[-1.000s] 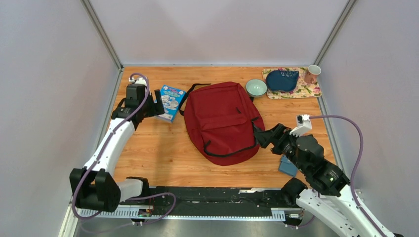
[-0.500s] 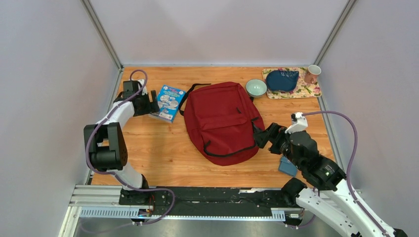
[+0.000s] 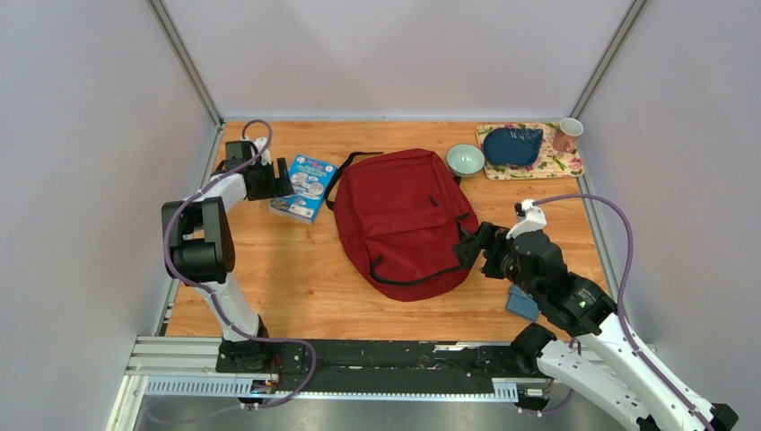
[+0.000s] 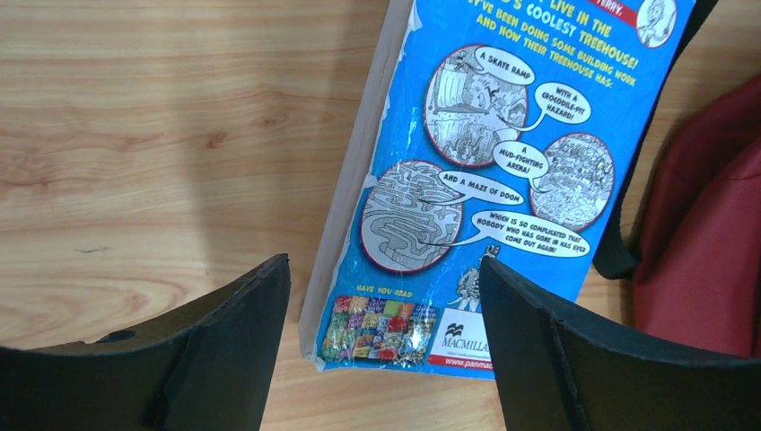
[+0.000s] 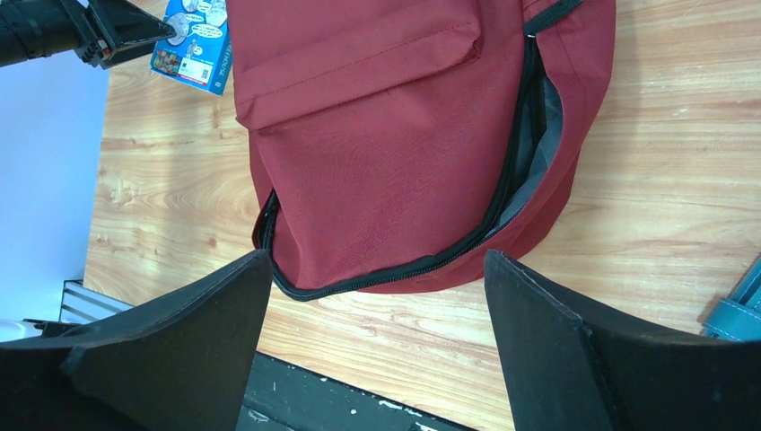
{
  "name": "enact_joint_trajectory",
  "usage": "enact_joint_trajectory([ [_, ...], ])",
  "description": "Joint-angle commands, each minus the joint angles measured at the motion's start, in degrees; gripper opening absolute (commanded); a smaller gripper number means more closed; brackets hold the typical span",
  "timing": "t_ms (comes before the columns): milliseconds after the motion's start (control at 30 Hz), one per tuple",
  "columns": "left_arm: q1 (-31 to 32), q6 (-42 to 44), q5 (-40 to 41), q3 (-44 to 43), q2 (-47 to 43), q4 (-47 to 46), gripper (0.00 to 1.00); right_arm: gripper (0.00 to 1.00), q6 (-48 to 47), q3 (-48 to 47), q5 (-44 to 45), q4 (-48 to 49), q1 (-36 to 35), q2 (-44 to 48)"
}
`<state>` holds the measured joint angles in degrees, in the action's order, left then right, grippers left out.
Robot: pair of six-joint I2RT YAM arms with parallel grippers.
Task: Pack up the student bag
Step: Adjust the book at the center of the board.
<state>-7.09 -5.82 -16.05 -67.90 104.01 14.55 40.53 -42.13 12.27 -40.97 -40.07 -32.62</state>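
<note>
The student bag [image 3: 402, 220] lies flat mid-table, dark red, with its main zipper [image 5: 502, 193] partly undone and grey lining showing. A blue paperback [image 3: 305, 185] lies left of it. My left gripper [image 3: 275, 180] is open at the book's near-left corner; in the left wrist view the book [image 4: 502, 162] sits between and ahead of the open left gripper [image 4: 384, 263], untouched. My right gripper [image 3: 468, 246] is open at the bag's right lower edge. The right wrist view puts that gripper [image 5: 377, 256] just off the bag [image 5: 395, 135], holding nothing.
A small blue wallet [image 3: 522, 303] lies under my right arm near the front edge. At the back right a floral mat [image 3: 556, 164] carries a dark blue pouch [image 3: 511, 144] and a mug [image 3: 567, 135]. A pale green bowl [image 3: 465, 160] stands beside the bag.
My left arm has folded back and its gripper has edged up to the book's corner. My right gripper has barely moved, staying by the bag's edge.
</note>
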Motion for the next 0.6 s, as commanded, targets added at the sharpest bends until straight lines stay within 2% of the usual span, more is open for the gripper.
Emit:
enact_joint_trajectory([
  [0, -0.47, 2.05, -3.80, -0.66, 1.20, -1.18, 0.82, 0.91, -1.33, -2.17, -0.76, 2.30, -0.09, -0.69],
  [133, -0.55, 1.17, -6.62, 3.03, -0.64, -2.94, 0.72, 0.91, -1.42, -1.99, -1.55, 3.00, 0.08, -1.74],
  [300, -0.55, -0.76, -7.41, 7.42, -3.45, -4.61, 0.49, 0.91, -0.98, -1.73, -2.69, 4.14, 0.26, -2.53],
  [333, -0.47, -1.20, -7.59, 7.86, -4.33, -4.61, 0.41, 0.91, -0.90, -1.64, -2.95, 4.23, 0.26, -2.62],
  [400, -0.47, -1.73, -7.76, 9.79, -5.21, -5.40, 0.33, 0.91, -0.72, -1.38, -3.31, 4.58, 0.26, -2.62],
  [433, -0.55, -2.34, -7.85, 10.59, -6.17, -5.67, 0.19, 0.91, -0.55, -1.29, -3.57, 4.50, 0.26, -2.62],
  [500, -0.55, -2.87, -8.29, 12.17, -6.97, -6.11, 0.05, 0.91, -0.46, -0.94, -3.66, 4.67, 0.26, -2.45],
  [567, -0.55, -3.58, -9.43, 13.40, -8.03, -6.20, 0.00, 0.91, -0.28, -0.76, -3.83, 4.58, 0.35, -2.10],
])
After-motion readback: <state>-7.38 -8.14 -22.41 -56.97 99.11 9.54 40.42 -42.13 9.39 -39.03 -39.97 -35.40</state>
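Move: The blue book lies askew, its middle about 7 cm to the right of the left hand, 2 cm ahead and 2 cm lower; its near left corner sits just behind the open fingers. The backpack's black strap is some 20 cm to the right and 7 cm ahead, the red backpack's middle roughly 37 cm right and 10 cm back, about level in height. From the right hand, the book is about 26 cm ahead, 44 cm left and 18 cm down. The blue book's near left part is pushed rightward by the left hand, which draws back about 4 cm and to the right some 2 cm, dipping about 2 cm and then rising slightly. Its wide-open fingers shut almost fully as it goes, the left finger coming against the book's left edge, and the tips meet at that edge near the near corner, the hand rolling slightly. ##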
